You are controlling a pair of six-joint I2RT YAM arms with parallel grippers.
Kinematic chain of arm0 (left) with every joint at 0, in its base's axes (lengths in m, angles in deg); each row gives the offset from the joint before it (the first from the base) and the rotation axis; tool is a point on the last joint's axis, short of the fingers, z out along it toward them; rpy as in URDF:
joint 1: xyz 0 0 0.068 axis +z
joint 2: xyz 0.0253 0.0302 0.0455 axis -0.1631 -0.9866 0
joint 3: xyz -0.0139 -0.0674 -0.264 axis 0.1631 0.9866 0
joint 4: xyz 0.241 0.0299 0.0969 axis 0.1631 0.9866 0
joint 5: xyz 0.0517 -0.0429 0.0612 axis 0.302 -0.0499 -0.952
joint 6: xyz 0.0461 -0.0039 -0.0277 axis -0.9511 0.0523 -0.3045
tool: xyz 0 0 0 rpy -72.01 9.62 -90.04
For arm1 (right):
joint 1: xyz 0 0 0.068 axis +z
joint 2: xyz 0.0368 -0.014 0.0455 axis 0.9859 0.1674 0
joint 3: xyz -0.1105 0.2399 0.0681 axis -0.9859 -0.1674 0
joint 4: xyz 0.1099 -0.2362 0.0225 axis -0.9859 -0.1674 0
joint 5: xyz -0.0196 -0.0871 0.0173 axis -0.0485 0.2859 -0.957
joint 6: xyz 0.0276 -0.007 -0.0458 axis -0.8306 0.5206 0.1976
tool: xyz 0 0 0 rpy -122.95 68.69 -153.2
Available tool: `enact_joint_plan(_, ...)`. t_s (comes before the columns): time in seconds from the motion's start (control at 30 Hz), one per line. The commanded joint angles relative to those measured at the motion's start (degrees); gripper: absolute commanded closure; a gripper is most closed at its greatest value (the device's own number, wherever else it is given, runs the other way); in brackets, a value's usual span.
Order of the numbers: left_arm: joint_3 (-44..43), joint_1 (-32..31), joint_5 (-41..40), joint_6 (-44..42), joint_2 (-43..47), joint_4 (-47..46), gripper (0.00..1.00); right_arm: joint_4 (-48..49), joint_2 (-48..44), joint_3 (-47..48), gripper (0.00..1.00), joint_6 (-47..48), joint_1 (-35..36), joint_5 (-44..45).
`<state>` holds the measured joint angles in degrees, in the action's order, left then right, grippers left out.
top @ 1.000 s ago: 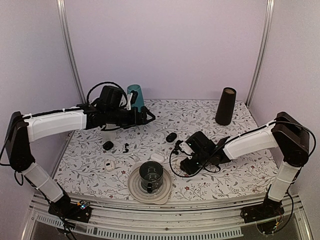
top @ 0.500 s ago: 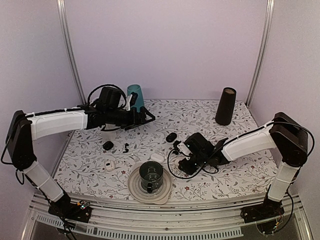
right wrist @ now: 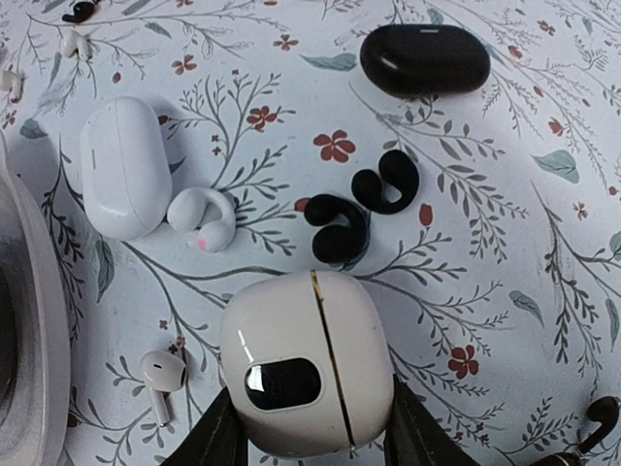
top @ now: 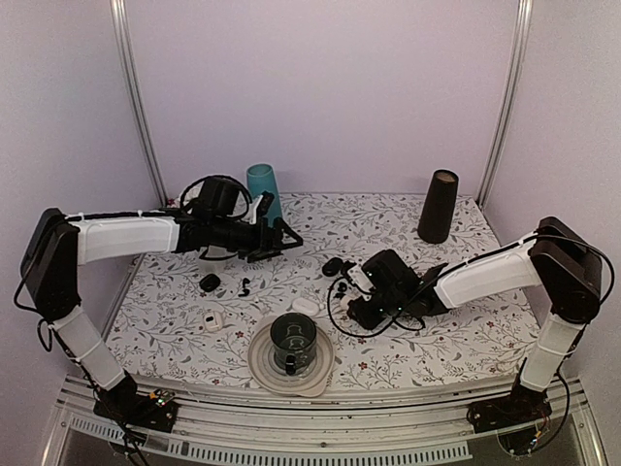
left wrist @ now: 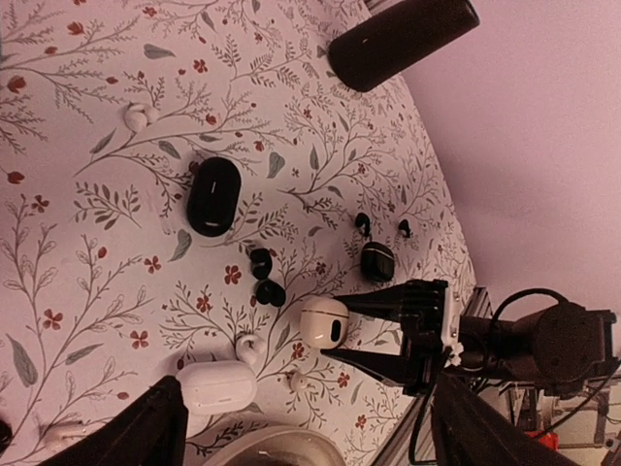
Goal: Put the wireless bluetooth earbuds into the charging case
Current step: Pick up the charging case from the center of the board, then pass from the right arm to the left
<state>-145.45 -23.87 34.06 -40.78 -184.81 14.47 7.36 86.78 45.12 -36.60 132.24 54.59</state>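
Observation:
My right gripper (right wrist: 310, 400) is shut on a cream charging case (right wrist: 291, 320) with a gold seam and a black oval window, its lid closed, low over the flowered table. Just beyond it lie two black hook-shaped earbuds (right wrist: 335, 225). Two tiny black stemmed wireless bluetooth earbuds (left wrist: 362, 223) lie beside a dark case (left wrist: 376, 260) near the right arm. Another small black earbud (top: 245, 286) lies far left. My left gripper (top: 289, 236) hangs open and empty above the table's back left, well away from the cream case (left wrist: 315, 320).
A black oval case (right wrist: 422, 58), a white case (right wrist: 121, 165), a white hook earbud (right wrist: 202, 218) and a white stemmed earbud (right wrist: 160, 374) surround the held case. A plate (top: 260, 361) carrying a dark cup sits near front. A teal cup (top: 262, 183) and a tall black cup (top: 438, 206) stand at the back.
The right jaws have narrowed onto the cream case and the arm has edged toward the back. The left arm has shifted slightly right and lower, and its jaws have narrowed slightly.

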Motion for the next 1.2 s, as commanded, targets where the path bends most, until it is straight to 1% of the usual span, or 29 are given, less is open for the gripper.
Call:
enact_joint_plan(0.0,-0.54,0.57,5.62,0.68,-2.81,-2.42,0.15,3.41,-3.72,2.68,0.65,-0.10,-0.53,2.19)
enact_joint_plan(0.3,-1.34,-0.41,12.48,4.52,-7.07,-7.64,0.30,4.27,-5.84,7.77,0.65,0.78,-0.66,2.53)
enact_joint_plan(0.43,-2.64,-1.72,13.28,5.10,-8.14,-8.29,0.34,4.57,-5.84,9.83,0.65,1.35,-0.68,1.78)
enact_joint_plan(0.77,-4.45,-3.14,14.48,7.71,-10.43,-11.14,0.39,4.63,-6.02,12.20,0.65,2.76,-0.72,0.12)
enact_joint_plan(1.17,-5.80,-4.53,16.01,10.64,-12.41,-15.07,0.45,5.00,-6.66,12.52,0.64,2.92,-0.57,-0.95)
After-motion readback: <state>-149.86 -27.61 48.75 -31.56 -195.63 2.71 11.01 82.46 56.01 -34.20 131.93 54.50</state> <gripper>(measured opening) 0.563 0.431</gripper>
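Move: The charging case is already pinched in the right fingers. From the left hand it lies about 14 cm to the right, 7 cm back and 14 cm below, so the left gripper is as far the other way from the right hand. From the right hand, the black earbuds lie about 5 cm ahead and 2 left, the black case 9 ahead and 3 left, the white case 1 ahead and 8 left, all some 3 cm lower. Right hand lifts the held case about 12 cm, leftward and forward, as the half-closing left gripper reaches right towards it. ##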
